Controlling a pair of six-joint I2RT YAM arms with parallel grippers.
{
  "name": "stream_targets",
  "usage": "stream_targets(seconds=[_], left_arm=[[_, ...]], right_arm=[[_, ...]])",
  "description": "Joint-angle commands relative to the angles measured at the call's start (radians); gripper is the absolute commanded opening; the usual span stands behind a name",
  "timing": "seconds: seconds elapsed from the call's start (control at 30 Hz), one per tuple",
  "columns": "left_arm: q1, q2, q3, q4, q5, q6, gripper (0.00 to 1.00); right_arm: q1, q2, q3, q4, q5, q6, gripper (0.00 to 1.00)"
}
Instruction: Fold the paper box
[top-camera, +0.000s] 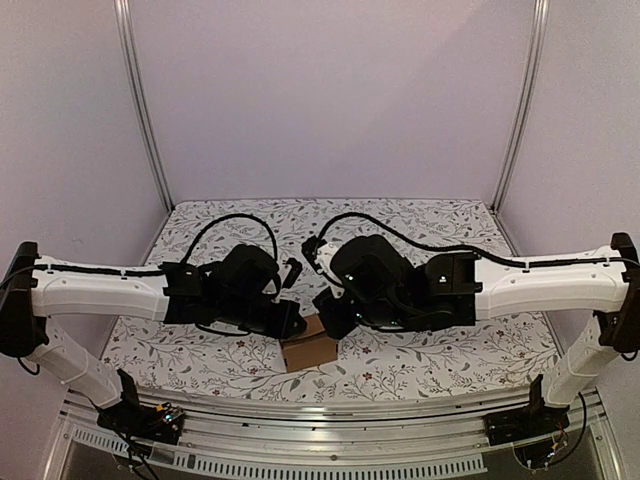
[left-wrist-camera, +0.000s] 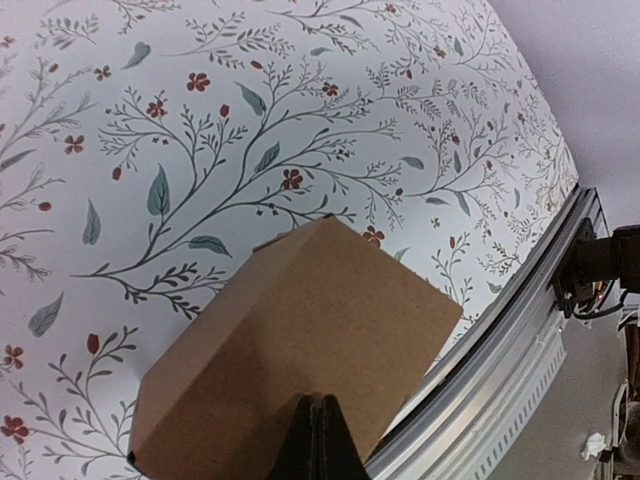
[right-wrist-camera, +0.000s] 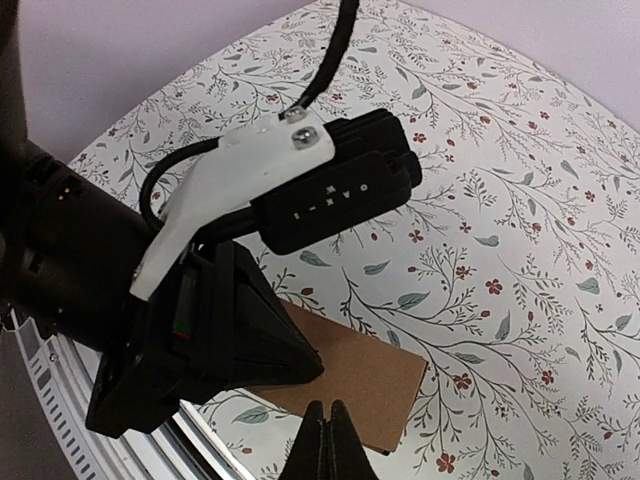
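Note:
The paper box (top-camera: 308, 350) is a plain brown cardboard box lying on the floral cloth near the table's front edge, between both arms. In the left wrist view the paper box (left-wrist-camera: 300, 340) fills the lower middle. My left gripper (left-wrist-camera: 320, 402) is shut, its tips over the box's top face with nothing between them. In the right wrist view my right gripper (right-wrist-camera: 327, 410) is also shut, its tips at the near edge of the paper box (right-wrist-camera: 400, 375). The left gripper (right-wrist-camera: 300, 365) points onto the box from the left. From above, the left gripper (top-camera: 296, 326) and right gripper (top-camera: 334, 322) meet over the box.
A floral tablecloth (top-camera: 430, 355) covers the table. An aluminium rail (top-camera: 320, 412) runs along the front edge, close to the box, seen also as the rail (left-wrist-camera: 500, 380). Lilac walls and two metal posts (top-camera: 143, 110) enclose the back.

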Motion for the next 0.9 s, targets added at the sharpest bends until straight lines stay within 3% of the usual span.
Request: stream_targets(seconds=[0.0, 0.3, 0.87], left_arm=[[0.008, 0.04, -0.048, -0.089, -0.014, -0.009, 0.0], [0.005, 0.047, -0.062, -0.087, -0.011, -0.02, 0.0], [0.005, 0.066, -0.04, -0.097, -0.01, -0.011, 0.0]], right_arm=[[-0.014, 0.081, -0.029, 0.034, 0.021, 0.049, 0.0], [-0.014, 0.2, -0.148, 0.107, -0.052, 0.16, 0.0], [-0.062, 0.042, -0.101, 0.018, 0.046, 0.106, 0.0]])
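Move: The closed paper box is the only thing near. Its middle lies about 4 cm to the right hand's left, roughly level fore and aft, and some 13 cm below, so the box's right end is almost straight under the shut fingers. From the left hand, whose fingertips are on the lid, the box's middle is about 4 cm to the right, 1 cm back and 4 cm below. The box's lid, still held down near its left part by the left hand's shut fingertips, is the target at its right end: the right hand drops quickly about 9.5 cm with fingers shut, stays down there briefly, then backs off upward some 3 cm, drifting right and slightly forward. The left fingers keep to the lid and sink about 1 cm. ##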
